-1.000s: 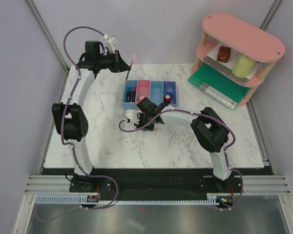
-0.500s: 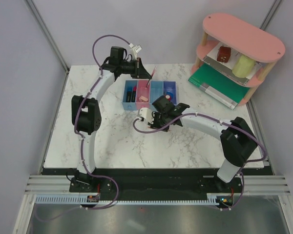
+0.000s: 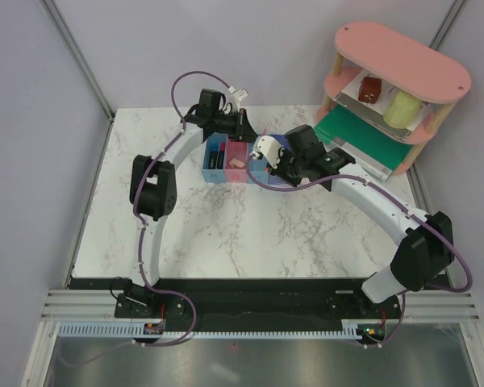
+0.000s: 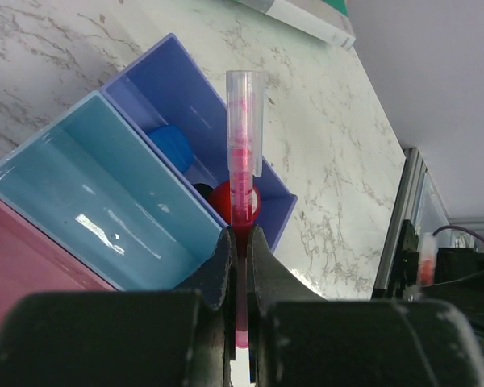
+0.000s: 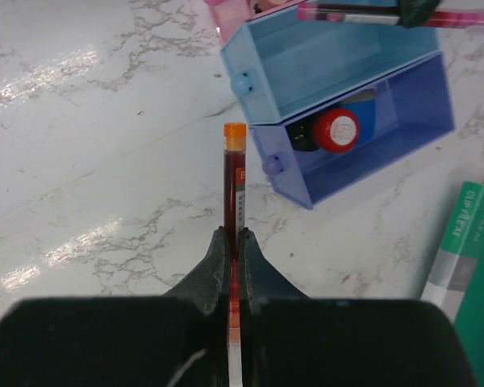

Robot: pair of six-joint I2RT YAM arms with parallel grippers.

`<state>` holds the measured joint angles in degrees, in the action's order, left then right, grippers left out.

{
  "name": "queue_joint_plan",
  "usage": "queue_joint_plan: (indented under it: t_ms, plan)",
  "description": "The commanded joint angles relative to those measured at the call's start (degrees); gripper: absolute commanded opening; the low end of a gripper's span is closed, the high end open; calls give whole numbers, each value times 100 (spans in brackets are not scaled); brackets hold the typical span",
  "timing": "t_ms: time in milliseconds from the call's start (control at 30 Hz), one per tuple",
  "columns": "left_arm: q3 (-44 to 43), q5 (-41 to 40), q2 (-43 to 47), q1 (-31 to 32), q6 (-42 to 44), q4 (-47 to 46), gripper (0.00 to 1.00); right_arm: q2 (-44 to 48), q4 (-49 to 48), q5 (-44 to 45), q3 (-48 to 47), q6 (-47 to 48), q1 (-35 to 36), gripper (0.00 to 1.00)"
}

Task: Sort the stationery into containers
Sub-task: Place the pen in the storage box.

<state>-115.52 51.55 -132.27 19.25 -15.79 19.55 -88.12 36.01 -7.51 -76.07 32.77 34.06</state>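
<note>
The containers (image 3: pixel 235 151) are four joined bins at the back of the table. My left gripper (image 3: pixel 246 129) is shut on a thin red pen (image 4: pixel 244 161) with a clear cap. In the left wrist view the left gripper (image 4: pixel 240 242) holds it above the light blue bin (image 4: pixel 89 185) and the darker blue bin (image 4: pixel 185 89), which holds a red-ended marker (image 4: pixel 226 197). My right gripper (image 3: pixel 286 165) is shut on a dark red pen (image 5: pixel 234 181) with an orange end. In its wrist view the right gripper (image 5: pixel 235 238) is above the table beside the darker blue bin (image 5: pixel 387 121).
A pink oval two-tier shelf (image 3: pixel 403 56) stands at the back right with a brown block (image 3: pixel 369 89) and a pale green cylinder (image 3: pixel 402 109) on it. A green book (image 3: pixel 363 137) lies under it, close to the right of the bins.
My left gripper has carried its pen rightward along the bins. My right gripper has risen from the table in front of the bins and moved back and right with its pen.
</note>
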Motion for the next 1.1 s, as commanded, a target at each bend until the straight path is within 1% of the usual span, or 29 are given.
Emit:
queue_joint_plan:
  t_ms: [0,167,233,267,367,400,467,533,700,867,933,1067]
  plan:
    - [-180,-215,-246,9,23,-189,2,356,257,118,-645,-34,-241,0]
    - [-400,-251,-580,18,76,-180,3,409,319,-22,-1032,-87,-488,0]
    - [-436,-233,-642,27,76,-180,19,374,337,-66,-1094,-113,-515,0]
    - [-444,-224,-669,27,94,-180,32,365,337,-93,-1137,-122,-515,0]
    - [-453,-180,-686,27,155,-180,45,304,337,-111,-1190,-131,-515,0]
    - [-453,-154,-660,27,173,-154,52,295,345,-111,-1191,-122,-515,0]
    - [-445,-145,-625,27,190,-153,59,277,345,-119,-1217,-122,-515,0]
    - [-453,-75,-537,18,234,-110,63,277,337,-111,-1226,-131,-515,0]
    - [-383,110,-107,-35,507,136,64,321,310,-84,-1112,-78,-524,0]
    - [-94,5,613,-166,717,347,64,295,144,-32,-646,123,-445,0]
    - [-32,4,781,-289,735,418,64,243,-23,73,-488,342,-392,0]
    - [345,48,1264,-535,814,584,63,58,-156,293,-531,764,-348,0]
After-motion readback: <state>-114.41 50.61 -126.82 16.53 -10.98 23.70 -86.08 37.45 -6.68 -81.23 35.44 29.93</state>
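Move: My left hand holds the purple-red pen over the light blue compartment of the storage box, whose middle is about 12 cm below, 1 cm to the right and no more than 1 cm ahead. The purple compartment with the red-capped bottle is roughly 8 cm to this hand's right, the pink one about 6 cm left, both level with it. From my right hand, holding the other pen, the light blue compartment lies some 13 cm ahead, 10 cm left and 13 cm down. I lower my left hand about 6 cm towards the light blue compartment, easing slightly forward, and open the fingers wide on the way down to let go of the pen. After a short pause I lift that hand about 9 cm and swing it some 3 cm left. My right hand keeps its pen pinched, rises about 8 cm, drifting forward and right with a small tilt up, holds there, then starts to sink again. ##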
